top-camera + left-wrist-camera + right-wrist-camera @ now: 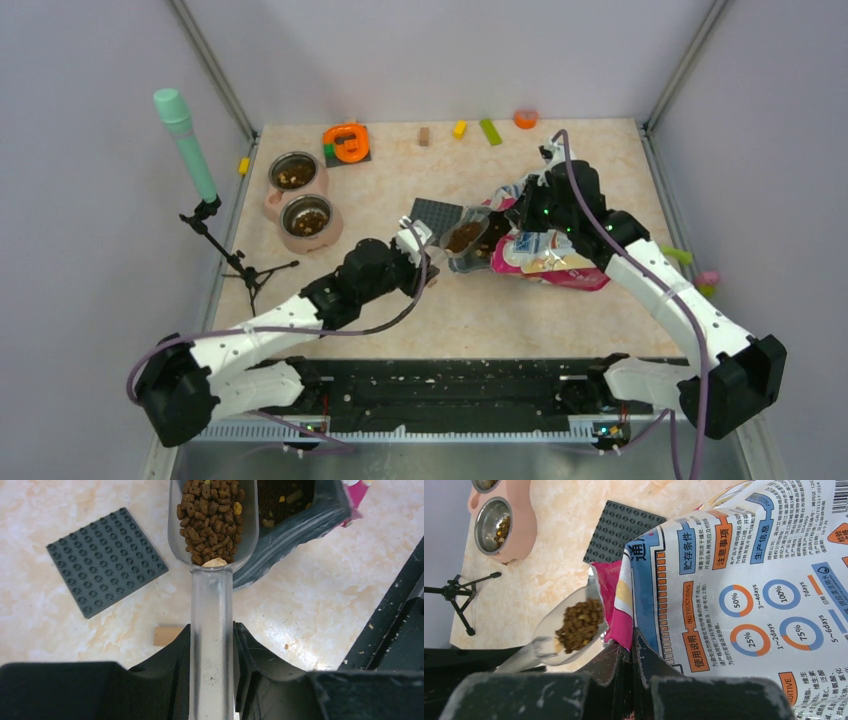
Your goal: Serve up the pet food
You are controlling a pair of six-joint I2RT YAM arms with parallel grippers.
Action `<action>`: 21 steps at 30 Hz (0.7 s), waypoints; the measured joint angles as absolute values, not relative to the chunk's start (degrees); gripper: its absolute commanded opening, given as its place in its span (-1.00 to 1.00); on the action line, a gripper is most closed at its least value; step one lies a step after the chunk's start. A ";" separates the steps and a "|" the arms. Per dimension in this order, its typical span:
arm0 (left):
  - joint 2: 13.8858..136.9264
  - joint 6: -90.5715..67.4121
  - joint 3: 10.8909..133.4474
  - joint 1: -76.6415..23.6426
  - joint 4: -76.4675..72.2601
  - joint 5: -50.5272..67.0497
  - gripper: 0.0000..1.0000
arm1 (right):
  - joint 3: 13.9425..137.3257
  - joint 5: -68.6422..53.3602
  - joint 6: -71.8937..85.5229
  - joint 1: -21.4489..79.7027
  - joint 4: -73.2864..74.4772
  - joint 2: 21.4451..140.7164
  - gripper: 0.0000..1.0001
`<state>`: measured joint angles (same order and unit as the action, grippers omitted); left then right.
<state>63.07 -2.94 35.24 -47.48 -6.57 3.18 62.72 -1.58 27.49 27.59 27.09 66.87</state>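
Note:
My left gripper (pixel 211 636) is shut on the handle of a clear plastic scoop (pixel 211 600). The scoop's bowl is heaped with brown pet food (pixel 210 515) and sits just outside the open mouth of the pink-and-blue food bag (pixel 295 525). My right gripper (pixel 631 645) is shut on the bag's pink rim, and the bag (pixel 744 580) lies on its side. From above, the scoop (pixel 465 240) is at mid-table between the left gripper (pixel 425 250) and the bag (pixel 550 262). A pink double bowl (pixel 272 205) with some kibble in both cups stands at the back left.
A dark grey studded plate (pixel 435 215) lies just behind the scoop, and a small tan block (pixel 167 635) lies under my left fingers. A green-capped stand on a tripod (pixel 185 140) is at the left edge. An orange object (pixel 347 142) and small blocks (pixel 490 131) line the back.

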 measured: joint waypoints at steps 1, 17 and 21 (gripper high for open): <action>61.08 -2.94 35.24 -47.48 -5.32 3.01 -1.00 | 62.72 -1.61 27.49 27.57 27.07 66.92 -1.00; 47.46 -12.91 35.94 -47.51 12.19 -15.40 -1.00 | 65.45 -3.70 27.00 27.57 24.40 72.47 -1.00; 52.27 -18.74 41.78 -46.98 20.29 -21.91 -1.00 | 66.13 -4.29 26.41 27.55 24.12 73.45 -1.00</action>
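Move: About 30 cm to the left of the left hand and 15 cm farther out stands the near bowl, its middle some 12 cm below that hand; the far bowl is roughly 36 cm left and 28 cm out. The wooden block lies about 3 cm left and 2 cm ahead, 15 cm down, and the bag mouth about 9 cm right, 7 cm ahead and 5 cm lower. From the right hand the near bowl is about 45 cm left, 8 cm out and 20 cm down. Carrying the loaded scoop away from the bag mouth, the left hand first lifts a couple of centimetres while easing slightly back, then sweeps left about 9 cm in all towards the bowls, swinging some 30 degrees counter-clockwise and keeping the scoop near level in its closed grip. The right hand keeps its pinch on the bag's rim and shifts it about 3 cm forward and left. ##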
